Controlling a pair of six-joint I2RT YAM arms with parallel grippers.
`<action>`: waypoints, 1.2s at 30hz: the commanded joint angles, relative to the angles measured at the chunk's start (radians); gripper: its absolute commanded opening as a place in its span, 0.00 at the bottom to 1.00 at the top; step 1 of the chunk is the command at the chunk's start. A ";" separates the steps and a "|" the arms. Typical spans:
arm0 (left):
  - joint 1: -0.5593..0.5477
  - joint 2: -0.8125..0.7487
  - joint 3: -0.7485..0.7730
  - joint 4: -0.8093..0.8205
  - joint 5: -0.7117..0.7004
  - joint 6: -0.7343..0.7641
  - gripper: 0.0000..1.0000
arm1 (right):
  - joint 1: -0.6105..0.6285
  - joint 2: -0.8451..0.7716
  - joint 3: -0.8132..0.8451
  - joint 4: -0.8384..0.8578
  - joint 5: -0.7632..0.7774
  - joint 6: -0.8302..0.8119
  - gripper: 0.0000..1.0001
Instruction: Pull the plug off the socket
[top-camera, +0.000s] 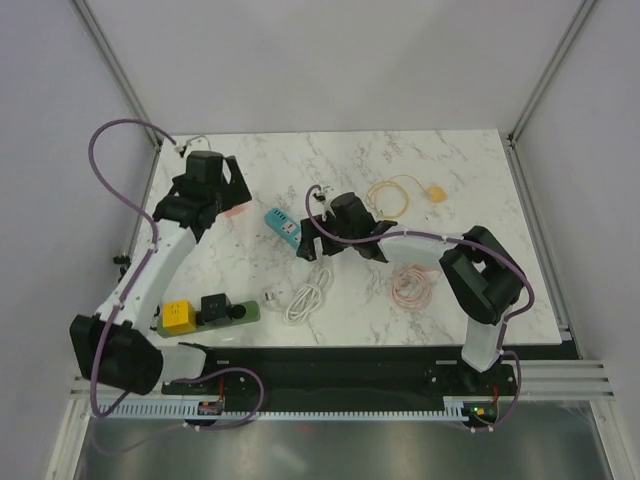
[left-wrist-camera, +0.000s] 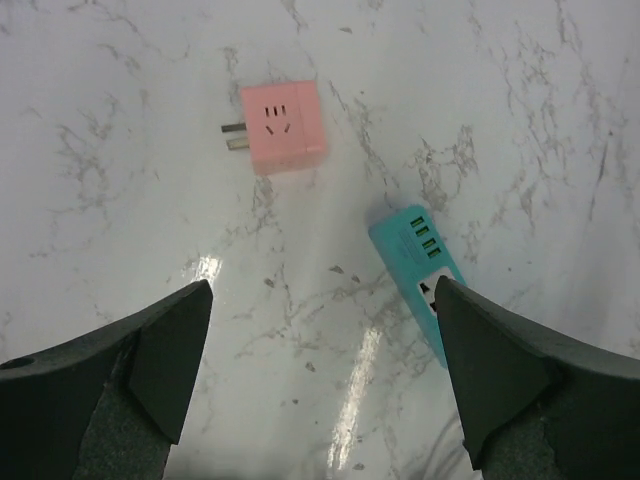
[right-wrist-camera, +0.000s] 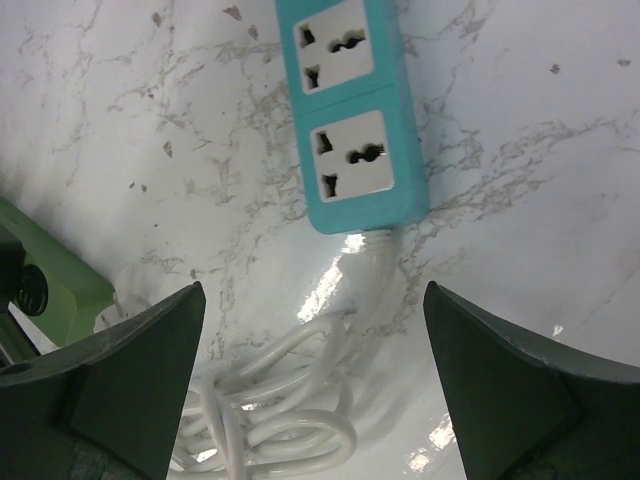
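Observation:
A pink cube plug adapter (left-wrist-camera: 283, 125) lies on the marble table (top-camera: 460, 170) with its prongs bare, apart from the teal power strip (left-wrist-camera: 415, 255). In the top view the adapter (top-camera: 237, 212) peeks out beside my left gripper (top-camera: 228, 198). The strip (top-camera: 283, 228) lies between the two grippers, and its two sockets in the right wrist view (right-wrist-camera: 350, 110) are empty. My left gripper (left-wrist-camera: 320, 370) is open and empty above bare table. My right gripper (right-wrist-camera: 315, 370) is open and empty over the strip's white coiled cable (right-wrist-camera: 290, 410).
A green socket strip (top-camera: 205, 315) with a yellow plug (top-camera: 177, 316) and a black plug (top-camera: 213, 305) lies at the near left; its corner shows in the right wrist view (right-wrist-camera: 50, 290). An orange cable (top-camera: 400, 193) and a pink cable (top-camera: 410, 285) lie to the right.

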 joint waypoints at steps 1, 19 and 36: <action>0.009 -0.252 -0.151 -0.046 0.057 -0.184 1.00 | 0.041 -0.043 0.041 0.015 0.008 -0.066 0.98; 0.018 -0.682 -0.388 -0.359 0.151 -0.339 1.00 | 0.358 0.026 0.027 0.156 -0.101 -0.416 0.98; 0.018 -0.716 -0.302 -0.506 0.111 -0.465 1.00 | 0.466 0.226 0.128 0.137 0.063 -0.603 0.98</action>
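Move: The green strip with its black plug is next: from the right hand the strip's middle lies about 17 cm back, 26 left and 5 below. The loose white plug lies roughly 12 back and 9 left of that hand, the white cable coil 13 back and 1 left, the blue power strip 5 ahead and 5 left. From the left hand the black plug lies some 21 back, 4 left and 17 below; the yellow plug 24 back and 11 left. Towards the green strip's free right end the empty right hand sweeps about 15 cm back and 13 left, rising a little before sinking to finish lower, and turns some 40 degrees counter-clockwise; it ends low over the white plug. The open left hand draws back nearly 20 cm, staying high and rolling its left side down about 20 degrees, to above the black plug. Both grippers stay wide open. ##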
